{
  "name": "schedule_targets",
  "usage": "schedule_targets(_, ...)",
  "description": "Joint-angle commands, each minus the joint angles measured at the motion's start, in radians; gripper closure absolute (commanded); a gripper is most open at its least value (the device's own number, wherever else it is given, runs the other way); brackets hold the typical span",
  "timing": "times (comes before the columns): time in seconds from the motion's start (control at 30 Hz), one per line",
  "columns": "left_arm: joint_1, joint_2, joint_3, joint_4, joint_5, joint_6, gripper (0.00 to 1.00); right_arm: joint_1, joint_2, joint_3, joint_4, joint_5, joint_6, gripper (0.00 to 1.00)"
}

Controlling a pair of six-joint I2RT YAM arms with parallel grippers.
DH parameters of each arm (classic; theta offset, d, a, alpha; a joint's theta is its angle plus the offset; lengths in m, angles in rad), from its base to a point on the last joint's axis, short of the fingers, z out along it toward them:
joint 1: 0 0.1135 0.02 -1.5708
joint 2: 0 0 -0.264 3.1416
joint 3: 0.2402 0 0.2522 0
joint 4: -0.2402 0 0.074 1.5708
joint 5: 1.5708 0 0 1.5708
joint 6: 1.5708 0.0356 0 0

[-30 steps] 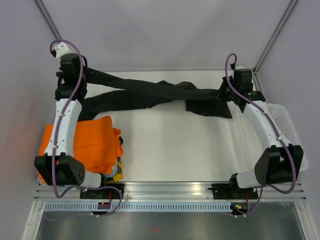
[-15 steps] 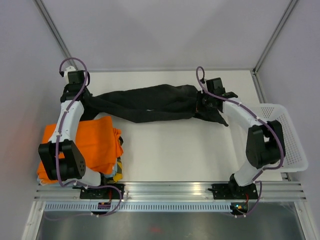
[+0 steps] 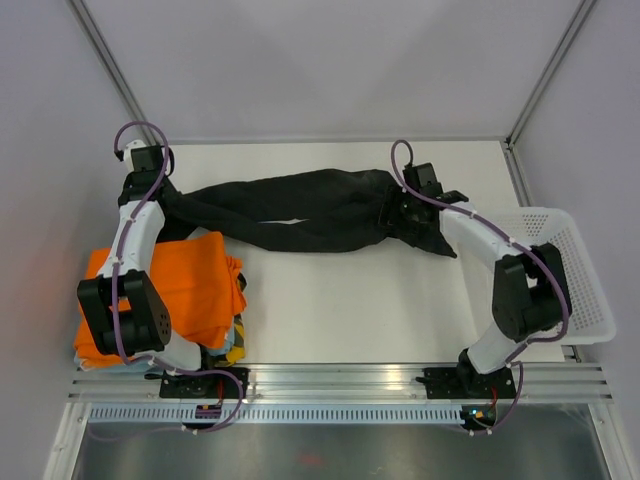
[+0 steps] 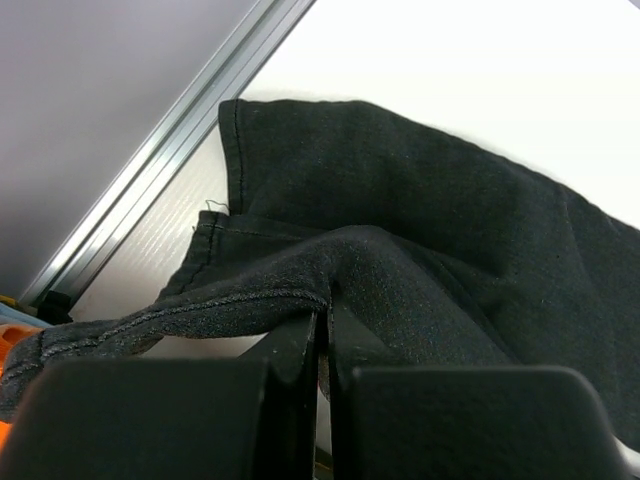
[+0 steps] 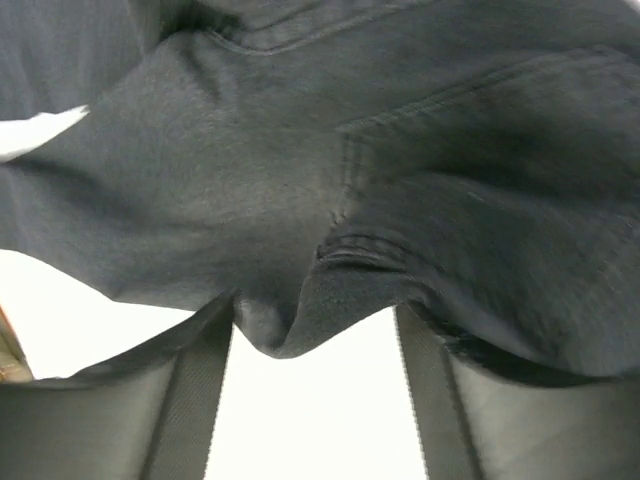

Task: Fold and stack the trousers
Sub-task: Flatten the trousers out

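The black trousers [image 3: 300, 212] lie across the far half of the table, legs to the left and waist to the right. My left gripper [image 3: 162, 196] is at their left end. In the left wrist view it [image 4: 326, 335] is shut on a hemmed edge of the trousers [image 4: 420, 220], and the cloth spreads away over the table. My right gripper [image 3: 397, 208] sits over the waist end. In the right wrist view it [image 5: 315, 318] is open, and a drooping fold of the trousers [image 5: 300, 200] hangs between its fingers [image 5: 200, 390] without being pinched.
A folded bright orange garment [image 3: 185, 285] lies on a stack at the near left, beside the left arm's base. A white mesh basket [image 3: 575, 280] stands at the right edge. Metal frame rails [image 4: 160, 150] and grey walls close in the table's back and sides.
Both arms came down and inward. The trousers went from stretched taut to lying slack on the table. The right gripper, shut before, now stands open; the left stays shut on the hem.
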Motion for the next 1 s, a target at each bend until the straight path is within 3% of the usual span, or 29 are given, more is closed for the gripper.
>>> schedule_targets(0.0,0.01,0.01,0.003,0.048,0.03,-0.036,0.98,-0.002,-0.141,-0.041,-0.028,0.167,0.041,0.23)
schedule_targets(0.07,0.011,0.012,0.005,0.048,0.039,-0.039,0.98,-0.005,-0.203,-0.078,-0.045,0.207,0.084,0.09)
schedule_targets(0.17,0.01,0.009,0.002,0.046,0.044,-0.039,0.98,-0.02,-0.281,-0.142,-0.039,0.257,0.146,0.02)
schedule_targets(0.47,0.011,-0.004,-0.01,0.048,0.071,-0.044,0.98,-0.218,-0.376,-0.363,0.061,0.147,0.357,0.02)
schedule_targets(0.63,0.011,-0.01,-0.015,0.051,0.082,-0.045,0.98,-0.23,-0.408,-0.455,0.086,0.205,0.417,0.02)
schedule_targets(0.97,0.011,-0.025,-0.029,0.072,0.1,-0.041,0.98,-0.241,-0.419,-0.633,0.418,0.358,0.566,0.02)
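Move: The right hand, fingers already parting around a fold of the trousers' near edge, has the waistband's near right corner about 15 cm to its right, 5 cm back and some 6 cm below. The trousers' far bend lies about 12 cm ahead and 3 cm left of this hand; the white basket's middle is about 38 cm right and 11 cm back. From the left hand the waistband corner is some 68 cm right, 11 cm back and 15 cm below. The right hand opens wide and comes free of the fold, then arcs about 13 cm to the right and some 5 cm back overall, first rising 4 to 5 cm and then sinking about 8 cm to low beside the waistband, with a slight push forward again at the end. On the way it turns some 40 degrees clockwise, so that the wide-open fingers come close over the waistband near its corner, while the left hand stays nearly in place, still shut on the raised leg end. ##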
